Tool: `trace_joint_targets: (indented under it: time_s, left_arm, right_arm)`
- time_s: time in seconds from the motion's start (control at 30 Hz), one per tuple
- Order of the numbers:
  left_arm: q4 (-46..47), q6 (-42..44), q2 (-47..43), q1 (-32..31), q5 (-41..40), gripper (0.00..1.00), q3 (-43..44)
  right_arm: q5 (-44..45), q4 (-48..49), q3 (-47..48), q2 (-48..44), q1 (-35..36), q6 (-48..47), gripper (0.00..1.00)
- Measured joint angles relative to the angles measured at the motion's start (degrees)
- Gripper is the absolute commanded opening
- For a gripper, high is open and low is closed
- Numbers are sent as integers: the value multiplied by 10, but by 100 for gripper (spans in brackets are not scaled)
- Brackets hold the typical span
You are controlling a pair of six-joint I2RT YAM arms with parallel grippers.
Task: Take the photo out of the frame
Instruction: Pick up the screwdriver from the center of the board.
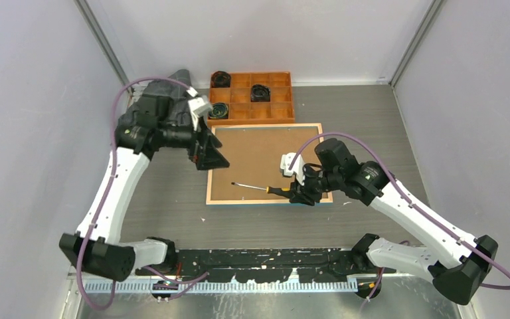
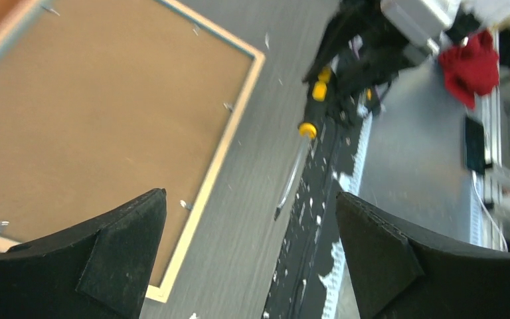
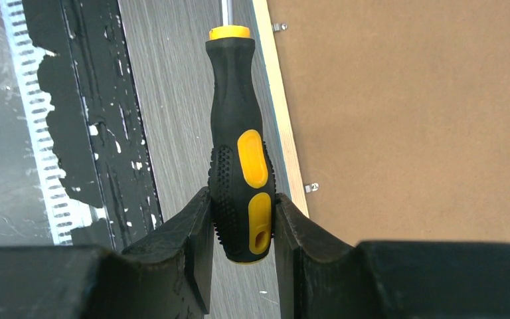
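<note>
The frame (image 1: pixel 252 201) lies face down on the table, its light wood rim (image 2: pixel 222 153) around a brown backing board (image 1: pixel 259 159). The photo is hidden under that board. My right gripper (image 1: pixel 301 194) is shut on the black-and-yellow handle of a screwdriver (image 3: pixel 239 153), and both fingers press the handle's end. The shaft (image 1: pixel 249 187) points left along the frame's near edge (image 3: pixel 280 113). My left gripper (image 1: pixel 211 156) hangs over the frame's left side. In the left wrist view this gripper (image 2: pixel 250 196) is wide open with nothing between its fingers.
An orange compartment tray (image 1: pixel 251 120) holding black round parts stands just behind the frame. A dark grey bundle (image 1: pixel 179 78) sits at the back left behind the left arm. Small metal tabs (image 3: pixel 311 187) hold the backing board along the rim. Grey walls close in both sides.
</note>
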Motion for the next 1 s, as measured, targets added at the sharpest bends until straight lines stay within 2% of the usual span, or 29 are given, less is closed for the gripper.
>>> trace_joint_targets:
  time_s: [0.13, 0.23, 0.43, 0.6, 0.87, 0.93, 1.0]
  left_arm:
    - [-90, 94, 47, -59, -6, 100, 4]
    - [-123, 139, 57, -90, -9, 97, -2]
    - [-132, 174, 75, -124, -11, 88, -20]
    - [-124, 178, 116, -144, -15, 76, -27]
    - [-116, 166, 156, -167, -10, 49, -11]
    - [-117, 163, 163, -172, -9, 38, -2]
    - [-118, 164, 172, -177, -7, 21, 7]
  right_arm:
    - [-12, 1, -12, 0, -14, -15, 1]
    - [-27, 8, -16, -1, -27, -18, 1]
    - [-59, 14, -24, -12, -53, -19, 1]
    - [-71, 18, -25, -11, -59, -20, 1]
    - [-85, 18, -25, -1, -59, -32, 1]
    - [-87, 18, -25, -1, -59, -34, 1]
    - [-88, 18, -25, -1, -60, -36, 1]
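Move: The screwdriver, its handle still in the right gripper, is held in the air with the shaft pointing to the robot's left. Its middle lies about 13 cm right of the open left hand, 6 cm back and 11 cm below, and about 7 cm left of the right hand, nearly level with it. From the left hand, the frame back's middle is roughly 14 cm right, 2 cm ahead and 30 cm down; the orange tray is some 27 cm ahead and 8 cm right, equally low. The left fingers come in around the outer end of the screwdriver's shaft, narrowing from wide open to under half; a firm touch can't be made out. To get there the left hand drops about 9 cm, at first drawing back, then moving steadily right, while its wrist swings some 25 degrees clockwise. The right fingers keep the handle nearly still. ##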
